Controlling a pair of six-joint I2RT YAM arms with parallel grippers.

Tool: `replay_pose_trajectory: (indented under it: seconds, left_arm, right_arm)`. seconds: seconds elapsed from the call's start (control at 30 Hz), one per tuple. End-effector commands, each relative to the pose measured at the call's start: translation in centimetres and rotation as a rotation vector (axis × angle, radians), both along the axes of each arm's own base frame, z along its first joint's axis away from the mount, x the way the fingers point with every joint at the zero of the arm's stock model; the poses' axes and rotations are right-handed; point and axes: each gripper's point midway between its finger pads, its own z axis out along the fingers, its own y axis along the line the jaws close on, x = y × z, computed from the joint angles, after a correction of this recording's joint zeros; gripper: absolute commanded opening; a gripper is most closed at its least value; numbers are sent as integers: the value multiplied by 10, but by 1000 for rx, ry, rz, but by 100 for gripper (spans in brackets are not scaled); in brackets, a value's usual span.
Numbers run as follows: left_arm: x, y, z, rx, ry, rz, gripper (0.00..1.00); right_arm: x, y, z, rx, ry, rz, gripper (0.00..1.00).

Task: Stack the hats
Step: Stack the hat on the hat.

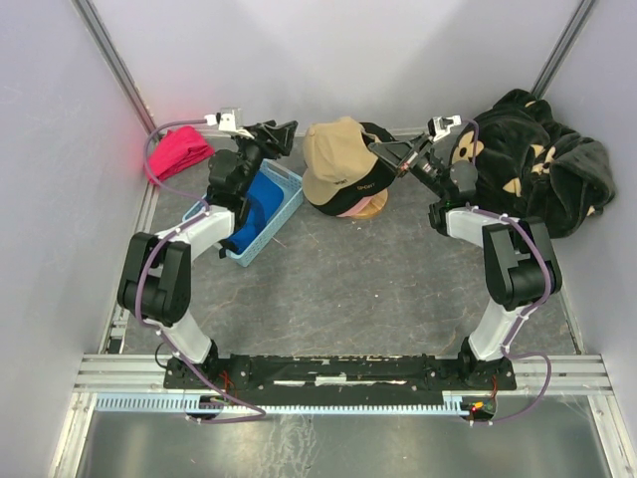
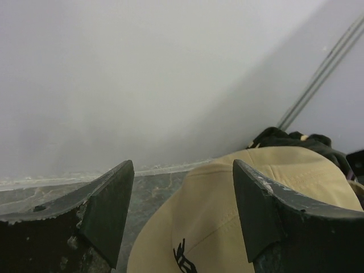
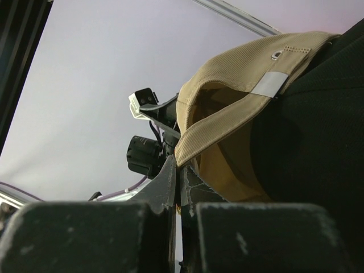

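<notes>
At the back middle of the table, a tan hat (image 1: 333, 154) lies on top of a black hat with white lettering (image 1: 363, 185), and a pink hat's edge (image 1: 345, 210) shows beneath them. My right gripper (image 1: 386, 155) is shut on the tan hat's rear band (image 3: 227, 128), pinching it between the fingertips (image 3: 183, 170). The black hat (image 3: 318, 148) fills the right side of that view. My left gripper (image 1: 282, 133) stands open just left of the stack, nothing between its fingers (image 2: 108, 210); the tan hat's brim (image 2: 216, 227) lies beyond them. A bright blue hat (image 1: 264, 197) sits in a basket, partly under my left arm.
The light blue basket (image 1: 289, 199) stands at the back left. A red-pink cloth bundle (image 1: 181, 151) lies in the far left corner. A big black plush fabric with beige patches (image 1: 542, 169) is heaped at the back right. Grey walls enclose three sides.
</notes>
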Motion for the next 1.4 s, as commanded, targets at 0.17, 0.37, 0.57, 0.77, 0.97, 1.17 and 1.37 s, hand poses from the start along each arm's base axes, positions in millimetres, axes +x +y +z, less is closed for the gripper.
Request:
replay_pose_trajectory:
  seconds: [0.17, 0.37, 0.57, 0.77, 0.97, 1.17, 1.37]
  left_arm:
    - [-41, -9, 32, 31, -143, -153, 78]
    - [-49, -21, 35, 67, -168, -233, 78]
    - [-58, -25, 34, 105, -180, -264, 80]
    - [-63, -27, 35, 149, -204, -264, 83]
    - [-59, -37, 31, 248, -204, -245, 87]
    - [-54, -57, 24, 380, -213, -210, 96]
    - [-43, -56, 28, 389, -218, -145, 99]
  right_arm:
    - [-7, -12, 22, 9, -118, -18, 2]
    - [1, -21, 18, 13, -104, -41, 2]
    - [11, -23, 20, 26, -104, -46, 2]
    - [19, -21, 28, 47, -115, -45, 2]
    - [22, -15, 37, 37, -125, -33, 2]
    - [23, -12, 32, 34, -114, -26, 2]
    - [24, -12, 27, 27, -107, -21, 2]
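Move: The tan hat's middle lies about 11 cm to the right of the empty left hand, 4 cm back and some 5 cm lower; the basket with the blue hat is roughly 10 cm left, 14 cm back and 28 cm down. From the right hand, which already pinches the tan hat's back strap, the black hat on the stand is about 4 cm left, 4 cm back and 8 cm below, and the tan hat's middle about 8 cm left, 1 cm back and 3 cm below. The left hand draws back about 5 cm, then swings some 6 cm to the right in all to bring its fingers up to the tan hat's crown, turning about 15 degrees clockwise, rolling its left side up and opening fully. Meanwhile the right hand keeps its shut grip on the back strap and carries it about 3 cm forward over the black hat, drifting a little right and dipping slightly before rising again. ##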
